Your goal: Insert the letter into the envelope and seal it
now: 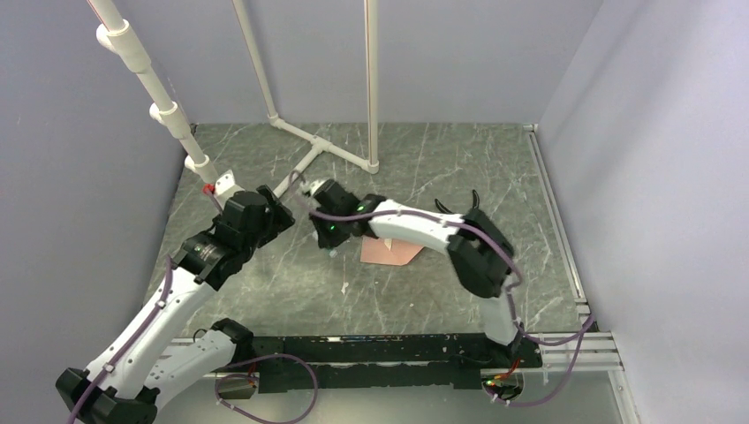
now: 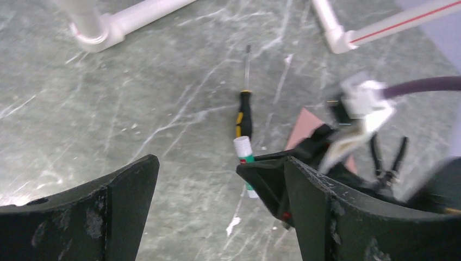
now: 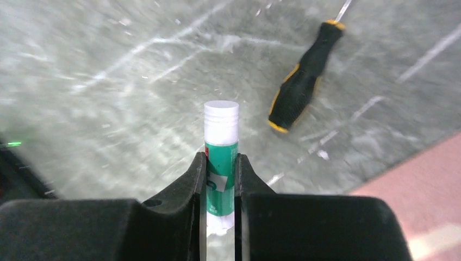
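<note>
My right gripper (image 1: 331,238) (image 3: 220,163) is shut on a green-and-white glue stick (image 3: 221,163), whose white cap points away from the wrist; the stick also shows in the left wrist view (image 2: 245,157). The salmon-pink envelope (image 1: 389,252) lies flat on the table just right of that gripper, partly under the right arm. Its edge shows in the left wrist view (image 2: 307,125) and the right wrist view (image 3: 424,217). My left gripper (image 1: 278,208) (image 2: 220,179) is open and empty, held above the table left of the right gripper. The letter is not visible as a separate sheet.
A black-and-yellow screwdriver (image 2: 244,114) (image 3: 299,92) lies on the table beyond the glue stick. Black pliers (image 2: 388,157) (image 1: 459,205) lie behind the right arm. A white pipe frame (image 1: 318,146) stands at the back. A small white smear (image 1: 344,287) marks the table.
</note>
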Controlling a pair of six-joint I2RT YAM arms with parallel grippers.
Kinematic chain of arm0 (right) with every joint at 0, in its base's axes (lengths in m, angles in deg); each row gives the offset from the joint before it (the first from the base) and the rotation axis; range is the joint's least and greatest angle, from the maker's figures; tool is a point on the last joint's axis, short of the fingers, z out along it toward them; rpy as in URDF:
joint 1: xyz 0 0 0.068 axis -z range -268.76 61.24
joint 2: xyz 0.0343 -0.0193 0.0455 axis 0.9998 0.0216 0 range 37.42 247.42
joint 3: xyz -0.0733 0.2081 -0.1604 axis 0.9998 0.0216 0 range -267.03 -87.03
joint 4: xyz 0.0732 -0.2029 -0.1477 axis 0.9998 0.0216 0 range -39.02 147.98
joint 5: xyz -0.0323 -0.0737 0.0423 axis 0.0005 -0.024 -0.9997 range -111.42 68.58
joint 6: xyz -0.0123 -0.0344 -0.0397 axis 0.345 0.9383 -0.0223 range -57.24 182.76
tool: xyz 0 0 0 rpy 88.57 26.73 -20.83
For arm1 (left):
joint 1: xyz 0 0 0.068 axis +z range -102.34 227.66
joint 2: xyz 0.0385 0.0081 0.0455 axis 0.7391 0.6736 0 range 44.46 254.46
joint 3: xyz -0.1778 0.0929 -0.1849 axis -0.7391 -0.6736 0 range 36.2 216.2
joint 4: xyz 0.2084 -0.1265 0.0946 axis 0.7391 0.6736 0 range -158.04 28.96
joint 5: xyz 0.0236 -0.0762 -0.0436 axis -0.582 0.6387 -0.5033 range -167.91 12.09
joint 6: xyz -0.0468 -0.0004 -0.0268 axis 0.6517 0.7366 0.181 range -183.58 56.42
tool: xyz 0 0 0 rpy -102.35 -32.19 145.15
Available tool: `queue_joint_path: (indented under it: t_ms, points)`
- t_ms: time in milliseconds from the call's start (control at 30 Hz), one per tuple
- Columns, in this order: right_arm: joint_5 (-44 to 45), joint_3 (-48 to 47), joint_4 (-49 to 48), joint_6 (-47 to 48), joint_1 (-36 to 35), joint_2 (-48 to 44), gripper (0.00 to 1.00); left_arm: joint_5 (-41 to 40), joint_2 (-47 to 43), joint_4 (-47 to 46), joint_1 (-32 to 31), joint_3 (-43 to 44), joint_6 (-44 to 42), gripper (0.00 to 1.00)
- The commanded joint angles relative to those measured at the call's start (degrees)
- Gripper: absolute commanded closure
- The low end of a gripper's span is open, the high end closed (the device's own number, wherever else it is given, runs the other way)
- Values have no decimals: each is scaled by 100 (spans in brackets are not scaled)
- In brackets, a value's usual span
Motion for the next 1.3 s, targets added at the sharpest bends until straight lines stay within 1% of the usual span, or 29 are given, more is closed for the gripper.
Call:
queue_joint_path:
  t_ms: [0,100,233,367,500,567,700,800,967,1100,1133,1233,1267]
  points:
    - [-685,418,-1004,-911,545,-1736,100,585,-140,-818,-5,215,-482,9]
    - [-889,925,-1696,-1661,1058,-2504,99,1411,-106,-1669,-3,177,-889,8]
    - [-1390,1545,-2602,-2506,1600,-3384,97,3065,177,-3030,-1,235,-1465,7]
    - [-1707,1642,-2996,-3009,1825,-3919,97,4316,731,-3730,-3,641,-1477,7]
    - [-1806,1752,-3176,-3279,1915,-4249,96,5396,1198,-4296,6,1022,-1313,7]
    - [-1826,1808,-3196,-3339,1928,-4362,96,5838,1395,-4717,15,1162,-1237,7]
    - [-1997,1905,-3346,-3356,1943,-4514,94,6216,1576,-5133,25,1201,-1023,8]
    - [-1999,1932,-3304,-3304,1949,-4556,94,6193,1635,-5274,70,1162,-839,16]
    - [-2089,2017,-3435,-3472,1986,-4598,94,6299,1770,-5279,126,1228,-778,43]
    - [-2240,2026,-3538,-3630,2074,-4595,94,6590,1940,-5486,157,1295,-577,59]
    - [-2249,2023,-3546,-3661,2086,-4587,94,6675,1982,-5535,160,1317,-538,62]
    - [-2254,2075,-3626,-3732,2119,-4593,94,6946,2100,-5668,164,1354,-458,64]
    - [-2275,2078,-3651,-3750,2130,-4583,94,7010,2119,-5698,163,1345,-431,67]
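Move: The glue stick, already pinched in the right fingers just off the table, lies about 11 cm to the right of the open left hand, 2 cm ahead and some 14 cm below it. From the right hand, the screwdriver lies about 7 cm ahead and 2 cm left, the envelope some 16 cm right and 3 cm ahead, both about 4 cm lower. Keeping its pinch, the right hand sweeps the glue stick up about 33 cm and some 10 cm right, rolling roughly 60 degrees until its fingers point left. The left hand swings right about 20 cm while rising 17, turns clockwise to face it, then half closes its fingers around the stick's lower part beside the right fingertips. ##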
